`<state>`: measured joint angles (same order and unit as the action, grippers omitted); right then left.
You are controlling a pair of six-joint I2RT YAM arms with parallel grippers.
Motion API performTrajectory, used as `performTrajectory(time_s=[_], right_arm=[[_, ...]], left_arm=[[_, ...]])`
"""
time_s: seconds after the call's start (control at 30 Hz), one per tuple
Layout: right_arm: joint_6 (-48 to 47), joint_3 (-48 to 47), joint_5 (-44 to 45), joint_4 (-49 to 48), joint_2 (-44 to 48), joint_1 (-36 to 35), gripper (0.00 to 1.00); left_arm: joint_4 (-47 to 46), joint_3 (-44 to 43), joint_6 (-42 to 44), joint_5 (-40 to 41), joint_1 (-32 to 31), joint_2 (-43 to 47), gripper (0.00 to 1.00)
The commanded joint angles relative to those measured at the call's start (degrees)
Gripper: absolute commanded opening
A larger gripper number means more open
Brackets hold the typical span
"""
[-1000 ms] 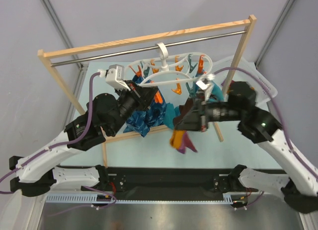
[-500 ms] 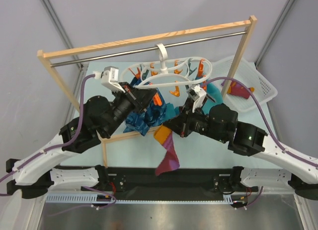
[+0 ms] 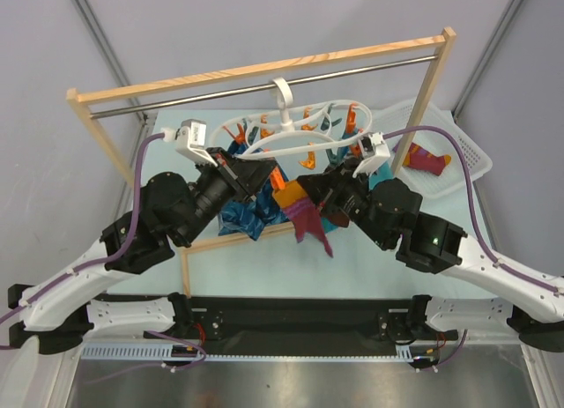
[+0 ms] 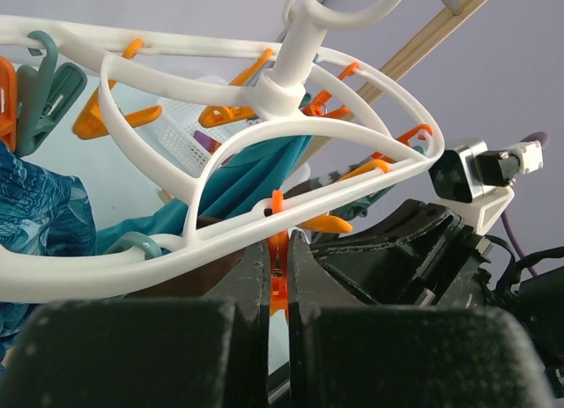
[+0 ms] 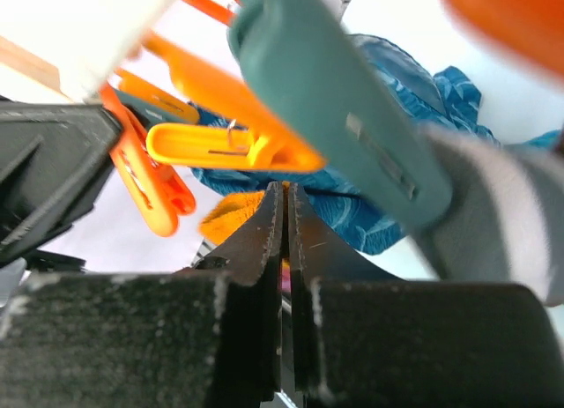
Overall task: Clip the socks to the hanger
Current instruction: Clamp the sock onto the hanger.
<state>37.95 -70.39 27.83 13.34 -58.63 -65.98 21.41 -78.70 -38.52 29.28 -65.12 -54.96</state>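
The white hanger (image 3: 295, 137) hangs by its hook from the metal bar, with orange and grey-teal clips dangling from its rings. My left gripper (image 3: 269, 174) is shut on an orange clip (image 4: 278, 276) under the ring (image 4: 220, 241). My right gripper (image 3: 306, 196) is shut on a magenta-purple striped sock (image 3: 310, 223), whose orange end (image 5: 231, 216) sits just below the clips. In the right wrist view a grey-teal clip (image 5: 339, 108) and an orange clip (image 5: 225, 148) hang right above the jaws (image 5: 285, 189). Another striped sock (image 3: 428, 159) lies in the basket.
A wooden-framed rack (image 3: 256, 69) with a metal bar spans the table. Blue patterned cloth (image 3: 251, 212) hangs under the hanger's left side. A white basket (image 3: 467, 152) stands at the far right behind the rack's post.
My right arm has moved back toward the rack and brought the striped sock from nearer the front edge to the clips beside the left gripper. The left gripper stays shut on its clip.
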Motion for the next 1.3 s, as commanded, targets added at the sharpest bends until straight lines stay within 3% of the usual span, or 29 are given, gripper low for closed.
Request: performTrajectory(time_s=[0.0,0.93,0.97,1.07,1.17,1.27], right_arm=[[1.2,-3.4,2.3,-4.3,0.0,-0.4,0.0],[2.5,-2.9,-1.9,-9.7,1.1,0.3,0.0],[2.5,-2.9,-2.3,-9.8,1.0,0.3,0.0],[2.5,-3.1,-3.0,-9.9,0.7,0.9,0.0],[2.8,-2.9,-3.8,-10.0,0.6,1.5,0.0],[2.7,-2.6,-3.8,-9.7,0.4,1.8,0.0]], left_arm=[[-0.2,0.3,0.7,-2.8,-0.2,0.6,0.0],[-0.1,0.1,1.4,-4.3,-0.2,-1.0,0.0],[-0.2,0.4,1.3,-4.3,-0.2,-0.9,0.03],[-1.2,1.3,1.2,-4.3,-0.2,-0.2,0.42],[-1.5,1.8,1.3,-4.0,-0.2,0.4,0.61],[-1.4,2.1,1.5,-3.8,-0.2,0.8,0.72]])
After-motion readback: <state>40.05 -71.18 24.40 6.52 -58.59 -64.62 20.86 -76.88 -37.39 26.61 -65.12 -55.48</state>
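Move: The right hand holds the striped sock by its orange cuff; the clip it is taken to lies about 4 cm to its left, 1 cm ahead and 2 cm higher. A spare orange clip hangs some 4 cm ahead and 2 cm up, and a teal clip 3 cm ahead, 4 cm to the right. From the left hand, which pinches that clip's tails, the cuff lies about 4 cm right and 5 cm below; the hanger rim passes 2 cm above and 1 cm ahead. The right hand, still shut on the sock, lifts almost straight up by nearly 4 cm, rolling some 10 degrees with its left side rising, to bring the orange cuff into the jaws of the clip that the left hand squeezes open. Only near the end do the left fingers spread wide and let go of the clip's tails, the left hand having eased about 1 cm right and now sinking 1.5 cm or so, while the right keeps its grip on the cuff. ##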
